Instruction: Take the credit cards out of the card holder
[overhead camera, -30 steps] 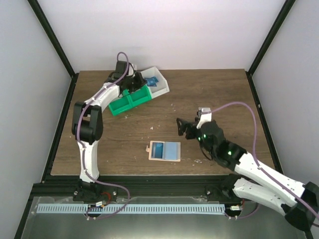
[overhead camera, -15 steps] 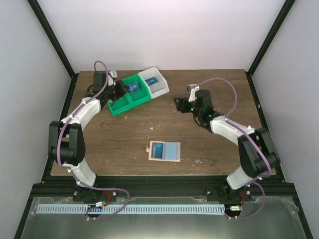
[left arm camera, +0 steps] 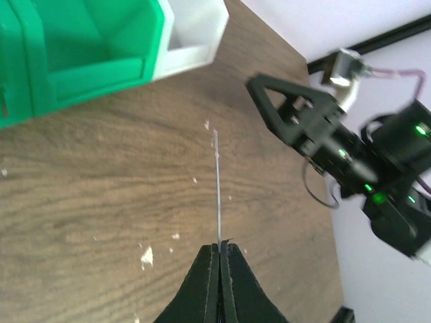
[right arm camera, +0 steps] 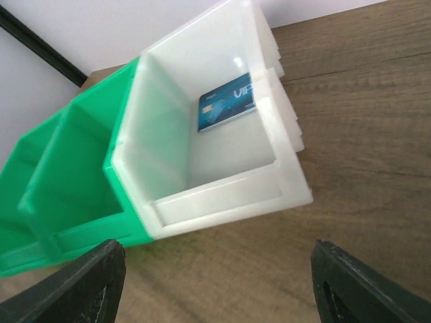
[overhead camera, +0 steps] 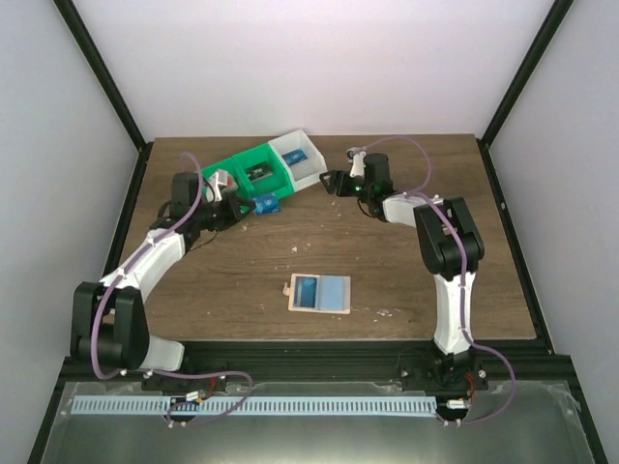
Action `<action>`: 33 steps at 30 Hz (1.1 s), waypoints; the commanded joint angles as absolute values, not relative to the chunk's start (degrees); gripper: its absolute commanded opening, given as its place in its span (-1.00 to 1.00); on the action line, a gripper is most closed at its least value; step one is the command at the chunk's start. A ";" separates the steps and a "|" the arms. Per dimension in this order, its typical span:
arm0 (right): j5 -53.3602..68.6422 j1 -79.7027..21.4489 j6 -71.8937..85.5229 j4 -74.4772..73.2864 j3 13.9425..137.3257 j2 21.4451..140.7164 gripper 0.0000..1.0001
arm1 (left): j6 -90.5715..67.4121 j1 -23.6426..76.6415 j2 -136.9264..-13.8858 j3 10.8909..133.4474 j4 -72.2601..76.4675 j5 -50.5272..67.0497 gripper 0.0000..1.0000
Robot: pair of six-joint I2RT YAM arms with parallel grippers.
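The tan card holder (overhead camera: 296,302) lies flat on the table's near middle, with a light blue credit card (overhead camera: 332,290) in it. My left gripper (overhead camera: 248,206) (left arm camera: 219,247) is shut on a darker blue card (overhead camera: 267,204), which shows edge-on as a thin line (left arm camera: 217,188) in the left wrist view. It hangs just in front of the green bin (overhead camera: 253,174). My right gripper (overhead camera: 334,182) (right arm camera: 215,282) stands open beside the white bin (overhead camera: 311,172), nothing between its fingers (right arm camera: 87,282). Another blue card (right arm camera: 225,104) lies inside that white bin.
The green bin (right arm camera: 67,175) and the white bin (right arm camera: 222,195) stand joined at the table's far left. A small dark item (overhead camera: 256,171) sits in the green one. Pale crumbs (left arm camera: 146,255) dot the wood. Black frame posts border the table.
My left gripper has drawn back from over the green bin toward the near side, carrying the blue card. My right arm has swung left and away to the white bin.
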State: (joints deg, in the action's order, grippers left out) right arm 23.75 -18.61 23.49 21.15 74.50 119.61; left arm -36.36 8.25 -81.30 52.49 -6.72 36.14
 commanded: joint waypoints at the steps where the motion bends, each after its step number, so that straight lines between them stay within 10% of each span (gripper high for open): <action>1: 21.21 -18.51 24.42 23.08 81.43 124.61 0.55 | -36.83 8.93 -75.66 48.85 -3.88 41.61 -1.00; 33: 29.03 -19.74 23.11 16.61 92.18 135.52 -0.57 | -33.43 10.17 -59.12 48.74 -17.78 37.10 -1.00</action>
State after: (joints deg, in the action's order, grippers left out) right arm 28.91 -18.46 25.10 19.22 93.60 137.95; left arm -34.46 9.80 -60.64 47.31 -16.10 38.37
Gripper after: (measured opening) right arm 0.229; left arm 0.019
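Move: About 7 cm ahead of the right hand, hardly to either side and some 5 cm lower, stands the near right corner of the white box. Inside it a blue card lies 17 cm ahead of that hand and 9 cm left, 11 cm down; the joined green box is 5 cm ahead, 20 cm left, 9 cm down. From the left hand, already holding another blue card, the same corner is roughly 18 cm ahead, 16 cm right, 12 cm below. Reaching forward about 6 cm and sinking some 5 cm, the right hand brings its fingers astride the right wall at the white box's near corner, closing them most of the way, then drifts left and a little back against the wall. The left hand keeps its pinch on the blue card and withdraws back and up, about 8 cm back, its fingers tipping slightly upward. ##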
